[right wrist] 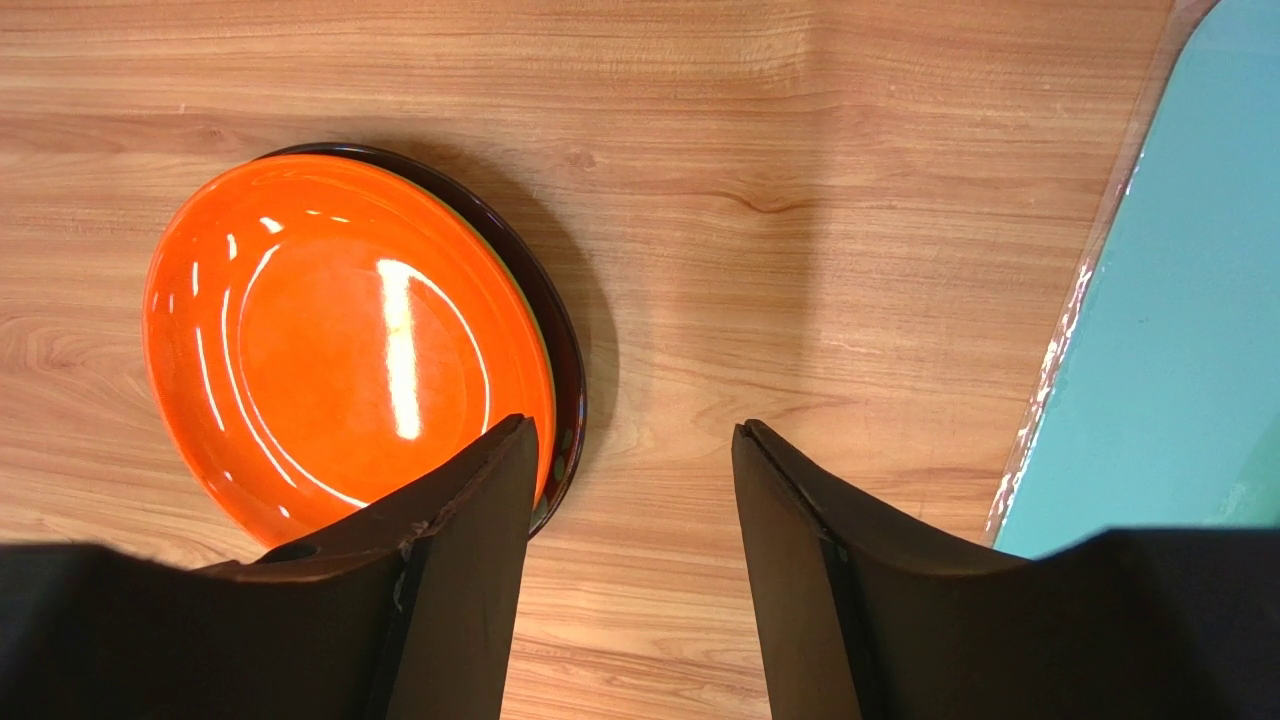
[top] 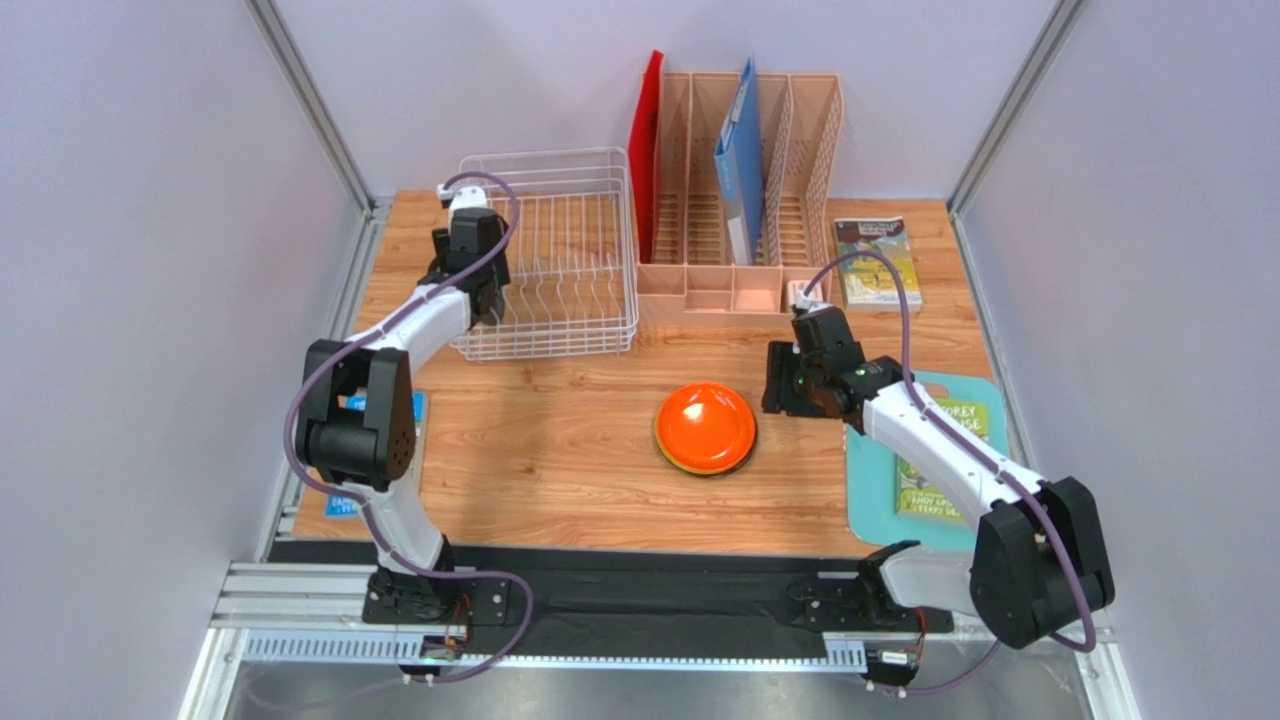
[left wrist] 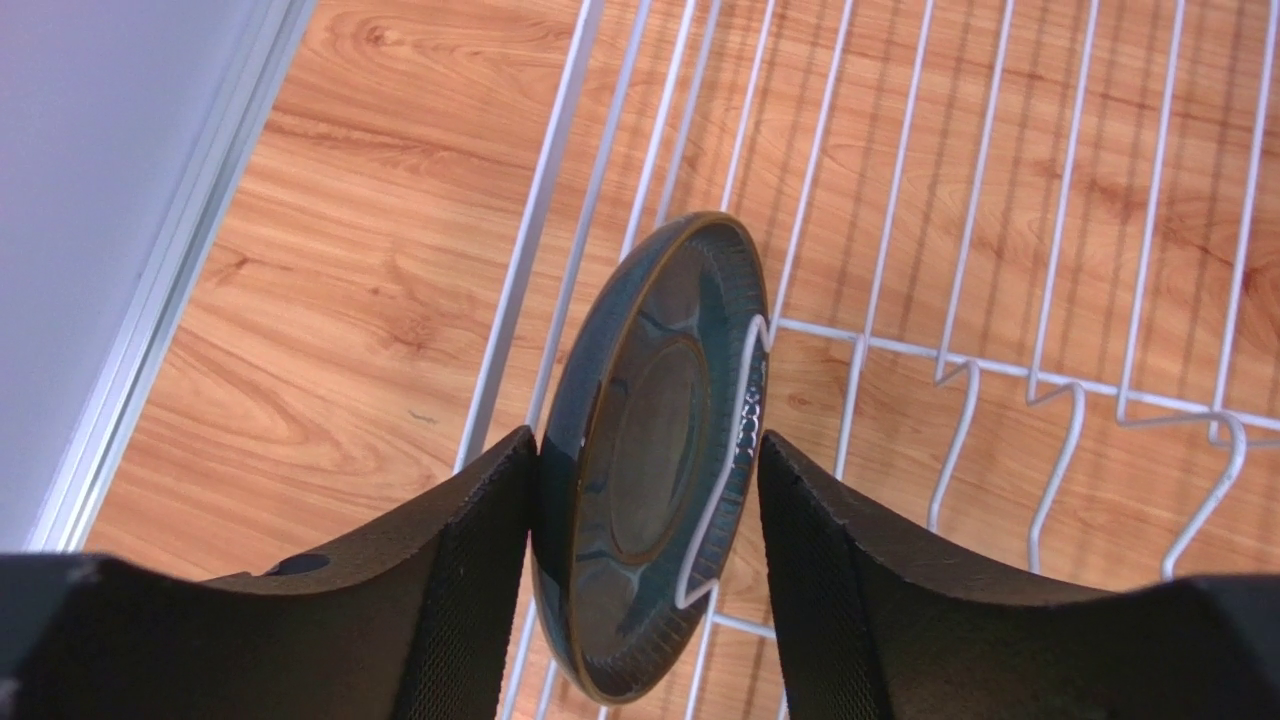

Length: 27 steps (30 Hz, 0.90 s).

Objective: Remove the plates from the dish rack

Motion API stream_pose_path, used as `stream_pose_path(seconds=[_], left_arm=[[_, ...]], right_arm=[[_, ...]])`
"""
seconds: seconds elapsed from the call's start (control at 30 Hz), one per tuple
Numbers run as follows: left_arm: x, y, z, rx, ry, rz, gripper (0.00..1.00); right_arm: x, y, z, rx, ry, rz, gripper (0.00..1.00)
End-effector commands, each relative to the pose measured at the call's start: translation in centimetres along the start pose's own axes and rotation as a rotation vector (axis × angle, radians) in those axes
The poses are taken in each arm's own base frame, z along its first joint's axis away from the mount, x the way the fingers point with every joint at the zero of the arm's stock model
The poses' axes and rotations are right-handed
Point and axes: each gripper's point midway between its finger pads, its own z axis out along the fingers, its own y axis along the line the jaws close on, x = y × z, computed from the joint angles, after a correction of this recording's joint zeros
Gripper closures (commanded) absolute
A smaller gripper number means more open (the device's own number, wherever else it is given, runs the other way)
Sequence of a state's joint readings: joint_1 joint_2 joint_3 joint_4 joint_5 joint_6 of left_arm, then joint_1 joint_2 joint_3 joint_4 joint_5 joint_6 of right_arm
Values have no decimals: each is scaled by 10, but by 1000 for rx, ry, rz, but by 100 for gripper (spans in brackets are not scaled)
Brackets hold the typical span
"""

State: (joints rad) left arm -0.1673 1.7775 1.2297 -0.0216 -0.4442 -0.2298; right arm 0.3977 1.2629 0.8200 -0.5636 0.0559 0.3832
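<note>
A dark teal-grey plate (left wrist: pixel 654 450) stands on edge in the white wire dish rack (top: pixel 549 270), leaning against an upright divider (left wrist: pixel 736 450). My left gripper (left wrist: pixel 646 438) straddles it. The left finger (left wrist: pixel 481 570) touches the plate's face, while the right finger (left wrist: pixel 827 585) stands a small gap off its rim. In the top view the left gripper (top: pixel 481 288) is at the rack's left end. The orange plate (top: pixel 705 425) lies on the table on top of a dark red plate (right wrist: pixel 568 360). My right gripper (right wrist: pixel 631 428) is open over bare wood just right of that stack.
A peach file organiser (top: pixel 744 195) with a blue folder (top: pixel 738 158) and a red folder (top: pixel 646 143) stands just to the rack's right. A book (top: pixel 872 258) lies at the back right. A teal mat (top: pixel 924 450) with another book lies under the right arm.
</note>
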Motion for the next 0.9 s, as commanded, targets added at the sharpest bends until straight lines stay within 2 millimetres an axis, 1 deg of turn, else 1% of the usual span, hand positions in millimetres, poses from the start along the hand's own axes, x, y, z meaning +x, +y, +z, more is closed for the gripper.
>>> stream_pose_path(seconds=[0.0, 0.03, 0.07, 0.17, 0.23, 0.27, 0.33, 0.47, 0.57, 0.67, 0.7, 0.77, 0.8, 0.83, 0.87], left_arm=[[-11, 3, 4, -17, -47, -45, 47], [-7, 3, 4, -18, -41, -46, 52], [-7, 3, 5, -15, -48, -48, 61], [-3, 5, 4, -23, -41, -42, 79], [-3, 6, 3, -23, -41, -39, 85], [-3, 6, 3, -22, -39, -35, 93], [-2, 6, 3, -21, -36, -31, 99], [-3, 4, 3, -9, -35, -19, 100], [-12, 2, -4, 14, -45, -2, 100], [-28, 5, -16, 29, -79, 22, 100], [-39, 7, -24, 32, -103, 22, 100], [-51, 11, -32, 26, -129, 52, 100], [-64, 15, -41, 20, -160, 47, 100], [-63, 18, -45, 13, -147, 68, 100], [-69, 20, -50, 9, -157, 75, 100]], right_arm=[[-20, 5, -3, -9, -60, -20, 44], [-18, 4, -2, -7, -56, -20, 44], [-18, 4, -2, -7, -56, -20, 44], [-17, 3, 0, -5, -48, -21, 44], [-17, 5, 0, -9, -48, -21, 44], [-17, 5, 0, -10, -46, -18, 44], [-16, 5, 1, -11, -42, -18, 44], [-13, 4, 2, -10, -39, -15, 44], [-12, 4, 3, -8, -37, -14, 44], [-12, 4, 2, -12, -40, -15, 44], [-12, 5, 3, -13, -38, -15, 44], [-12, 5, 2, -17, -40, -15, 44], [-13, 6, 2, -19, -40, -15, 44], [-12, 5, 3, -20, -38, -12, 44], [-12, 7, 3, -24, -40, -12, 44]])
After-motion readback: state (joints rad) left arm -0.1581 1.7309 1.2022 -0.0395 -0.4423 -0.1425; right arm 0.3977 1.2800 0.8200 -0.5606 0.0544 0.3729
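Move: From the left hand, the dark plate stands upright between the open fingers, its middle about 3 cm ahead, 1 cm left and 5 cm lower. The rack's empty middle lies some 15 cm to this hand's right, 5 cm ahead and 7 cm lower. The orange plate on the stack is roughly 45 cm right, 27 cm back and 12 cm below. From the right hand the dark plate is about 62 cm left and 26 cm ahead, nearly level. Pinches the near upper rim of the dark plate between the left fingers, which close from a bit over half open until they meet the thin plate. While closing, the hand shifts about 1 cm left and slightly down; it then holds there and finally starts to draw up and back, about 1 cm each way, keeping its grip. ##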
